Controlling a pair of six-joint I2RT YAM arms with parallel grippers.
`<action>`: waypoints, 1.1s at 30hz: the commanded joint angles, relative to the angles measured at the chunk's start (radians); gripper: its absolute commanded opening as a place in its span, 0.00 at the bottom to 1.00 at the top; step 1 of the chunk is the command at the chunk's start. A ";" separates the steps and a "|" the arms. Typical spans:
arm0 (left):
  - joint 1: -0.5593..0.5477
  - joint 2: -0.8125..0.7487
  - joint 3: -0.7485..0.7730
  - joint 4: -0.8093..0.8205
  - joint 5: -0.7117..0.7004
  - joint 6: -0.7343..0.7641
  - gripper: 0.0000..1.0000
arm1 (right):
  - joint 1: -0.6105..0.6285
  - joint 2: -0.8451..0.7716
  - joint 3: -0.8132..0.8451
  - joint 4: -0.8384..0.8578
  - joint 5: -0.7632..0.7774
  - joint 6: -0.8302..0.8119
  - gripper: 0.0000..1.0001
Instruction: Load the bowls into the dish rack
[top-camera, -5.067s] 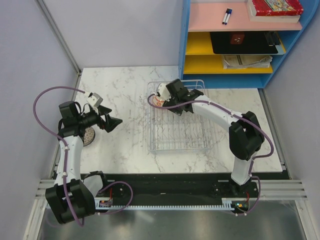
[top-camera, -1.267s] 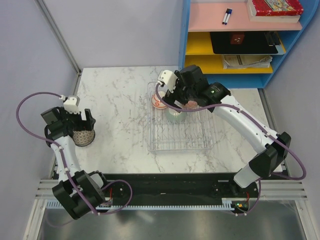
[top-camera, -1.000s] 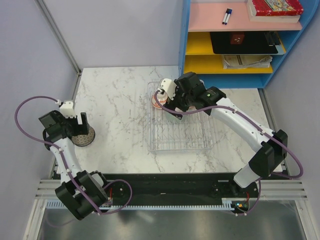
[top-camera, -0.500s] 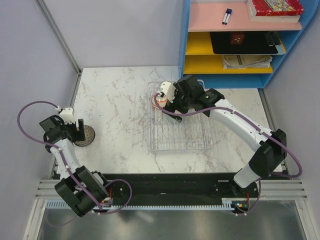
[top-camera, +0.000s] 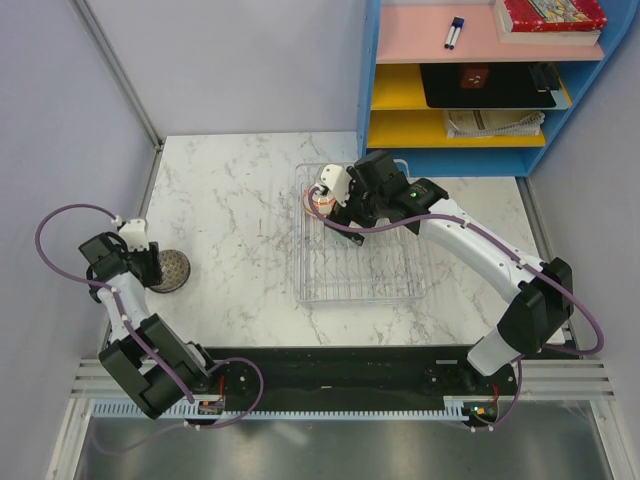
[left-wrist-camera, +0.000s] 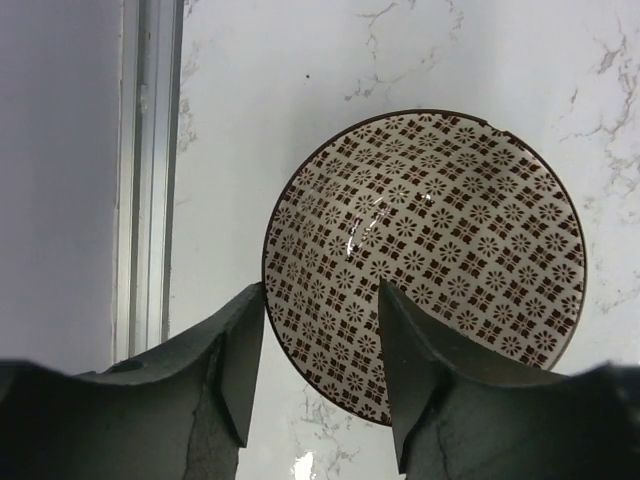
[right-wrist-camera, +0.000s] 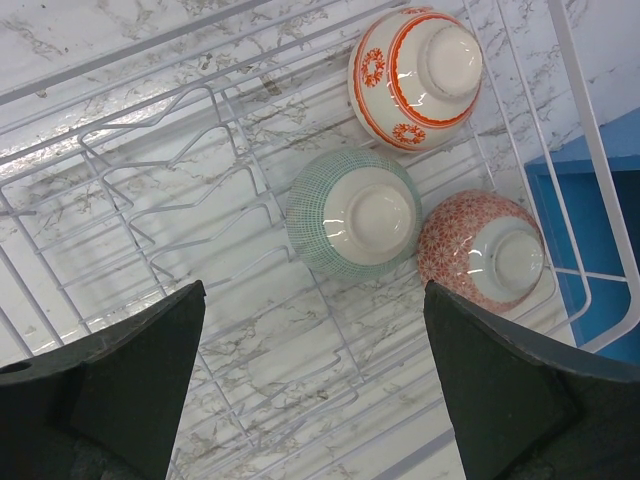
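A brown-patterned bowl (left-wrist-camera: 430, 260) stands upright on the marble at the table's left edge (top-camera: 175, 270). My left gripper (left-wrist-camera: 320, 300) (top-camera: 150, 268) straddles its near rim, one finger (left-wrist-camera: 235, 370) outside the wall and the other finger (left-wrist-camera: 415, 390) inside. The jaws still stand wider than the wall. In the dish rack (right-wrist-camera: 150, 200) (top-camera: 360, 275) lie three overturned bowls: red-and-white (right-wrist-camera: 415, 65), green (right-wrist-camera: 355, 215) and red-patterned (right-wrist-camera: 490, 250). My right gripper (right-wrist-camera: 310, 300) (top-camera: 345, 208) hangs open above the rack, holding nothing.
An aluminium rail (left-wrist-camera: 150, 170) and the purple wall run just left of the brown bowl. A blue shelf unit (top-camera: 480, 90) stands behind the rack; its base (right-wrist-camera: 600, 230) lies close to the rack's far side.
My left gripper has dropped over the brown bowl's rim and its jaws have narrowed. The right gripper has shifted slightly over the rack and stays open.
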 joint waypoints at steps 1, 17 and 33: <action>0.008 0.021 0.005 0.039 0.023 0.026 0.51 | 0.002 -0.017 -0.002 0.033 -0.030 0.011 0.98; 0.006 0.061 0.017 0.058 0.111 -0.001 0.04 | 0.002 -0.023 0.004 0.033 -0.032 0.019 0.98; -0.078 0.136 0.129 0.056 0.358 0.026 0.02 | 0.002 -0.020 0.015 0.036 -0.019 0.024 0.98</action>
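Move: The left hand, fingers half open, straddles the left rim of the patterned bowl, whose middle lies about 4 cm to the hand's right, 1 cm ahead and 2 cm below. The table's metal rail runs level with the hand, some 8 cm to its left and 5 cm lower. From the right hand, waiting over the dish rack, that bowl is about 46 cm to the left, 9 cm back and 14 cm down. The left hand stays almost in place while its fingers close from a little over half open and pinch the patterned bowl's left rim, one finger inside and one outside. Then, keeping the pinch, it carries the rim forward and to the right, away from the table's left rail, about 4 cm forward and some 3 cm right, turning roughly 10 degrees clockwise with its right side tilting up and its fingertips swinging slightly forward, and starts to rise only at the very end, by about 1 cm. ##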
